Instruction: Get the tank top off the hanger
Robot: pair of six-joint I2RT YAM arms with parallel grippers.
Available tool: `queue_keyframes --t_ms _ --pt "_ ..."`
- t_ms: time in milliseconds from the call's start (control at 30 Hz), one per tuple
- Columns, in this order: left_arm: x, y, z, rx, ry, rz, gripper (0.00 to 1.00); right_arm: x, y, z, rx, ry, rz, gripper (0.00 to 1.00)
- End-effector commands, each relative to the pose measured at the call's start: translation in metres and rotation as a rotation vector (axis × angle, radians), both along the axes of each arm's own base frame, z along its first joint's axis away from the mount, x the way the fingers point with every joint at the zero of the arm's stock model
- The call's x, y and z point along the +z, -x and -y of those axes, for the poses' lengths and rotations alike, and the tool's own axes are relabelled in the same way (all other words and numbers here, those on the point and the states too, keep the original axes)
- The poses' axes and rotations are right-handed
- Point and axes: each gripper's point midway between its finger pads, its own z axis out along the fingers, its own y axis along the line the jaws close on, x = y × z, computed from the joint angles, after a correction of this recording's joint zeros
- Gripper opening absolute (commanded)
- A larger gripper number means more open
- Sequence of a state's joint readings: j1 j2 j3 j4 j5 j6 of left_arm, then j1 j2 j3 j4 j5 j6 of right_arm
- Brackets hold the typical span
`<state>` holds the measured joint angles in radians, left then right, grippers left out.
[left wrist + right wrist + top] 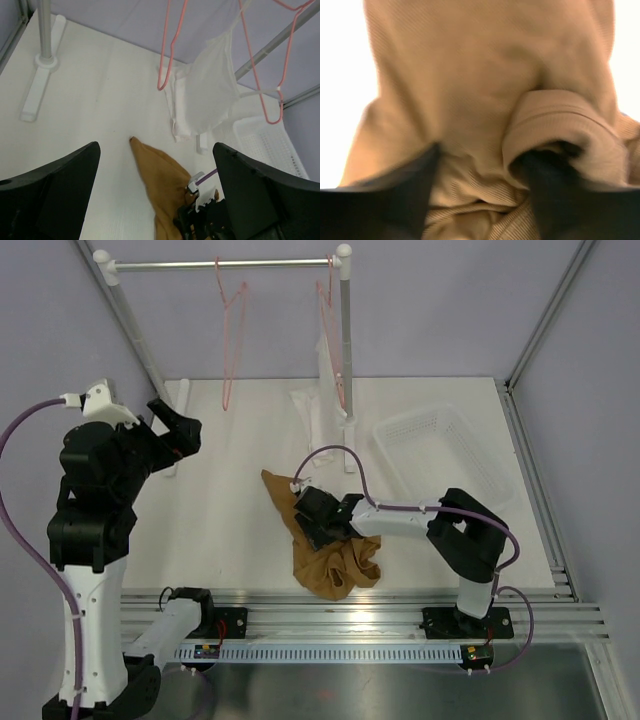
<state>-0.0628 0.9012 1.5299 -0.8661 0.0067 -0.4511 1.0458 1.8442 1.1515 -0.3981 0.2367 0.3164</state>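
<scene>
The tan-brown tank top (336, 568) lies crumpled on the white table, one corner stretched toward the back left; it also shows in the left wrist view (160, 175). My right gripper (310, 516) is pressed down into it. In the right wrist view the dark fingers stand apart with a ridge of tank top (480, 75) bunched between them, around the right gripper (482, 155). The bare pale-pink hanger (226, 395) hangs from the rail, also in the left wrist view (164, 45). My left gripper (175, 430) is raised at the left, open and holding nothing (156, 146).
A second pink hanger (328, 300) carries a white sheer garment (325, 370) at the rail's right end. The rail (270, 263) stands on two posts with white feet. A white mesh basket (392, 430) sits at the back right. Frame posts line both sides.
</scene>
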Motion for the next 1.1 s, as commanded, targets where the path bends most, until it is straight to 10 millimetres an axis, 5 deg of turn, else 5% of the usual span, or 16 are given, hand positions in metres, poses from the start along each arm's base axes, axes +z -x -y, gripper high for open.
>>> queue_keyframes --t_ms 0,33,100,133,200,333,467,733,867,1067 --pt "-0.030 0.011 -0.015 0.046 -0.086 -0.053 0.99 -0.019 0.005 0.005 0.015 0.066 0.003 0.57" --pt "-0.032 0.020 -0.017 0.040 -0.108 -0.038 0.99 -0.016 0.007 0.001 0.026 0.059 0.011 0.32" --pt "-0.041 0.027 -0.018 0.035 -0.125 -0.023 0.99 -0.005 0.006 -0.003 0.032 0.037 0.020 0.02" --pt "-0.067 0.025 -0.018 0.031 -0.132 -0.065 0.99 0.002 0.005 -0.003 0.028 0.025 0.030 0.00" --pt "-0.075 0.031 -0.016 0.018 -0.131 -0.017 0.99 0.036 0.001 -0.004 0.020 -0.026 0.086 0.00" --pt "-0.138 0.028 -0.023 0.049 -0.153 -0.095 0.99 0.107 -0.007 0.007 -0.011 -0.095 0.198 0.00" --pt "-0.170 0.026 -0.029 0.088 -0.150 -0.155 0.99 0.174 -0.014 0.040 -0.064 -0.078 0.320 0.00" --pt "-0.172 0.022 -0.018 0.025 -0.146 -0.177 0.99 0.274 -0.026 0.107 -0.233 -0.005 0.533 0.00" --pt "-0.170 0.023 -0.015 0.008 -0.142 -0.163 0.99 0.333 -0.038 0.158 -0.363 0.003 0.629 0.00" --pt "-0.169 0.024 -0.014 0.001 -0.139 -0.150 0.99 0.382 -0.071 0.218 -0.503 -0.030 0.736 0.00"
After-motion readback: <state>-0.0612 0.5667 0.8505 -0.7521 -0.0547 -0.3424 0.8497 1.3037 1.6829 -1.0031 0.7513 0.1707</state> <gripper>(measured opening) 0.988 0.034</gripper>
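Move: Just under the right hand's open fingers lies the flattened tank top, its middle about 4 cm back and 3 cm to the right, barely 1 cm below. From the same hand the white basket sits some 12 cm ahead and 27 cm to the right, and the rack's right foot about 16 cm ahead and 7 cm right. For the high left hand the tank top is about 41 cm below, 24 cm right and 8 cm back. Shutting on the tank top almost in place, the right gripper pinches a fold, then pulls it steeply up about 34 cm, swinging some 18 cm right, mostly late in the climb, and a little forward to the basket's side, while its fingers tip up and turn clockwise. The empty left hand sinks about 18 cm, fingers wide open and tipping slightly down. ##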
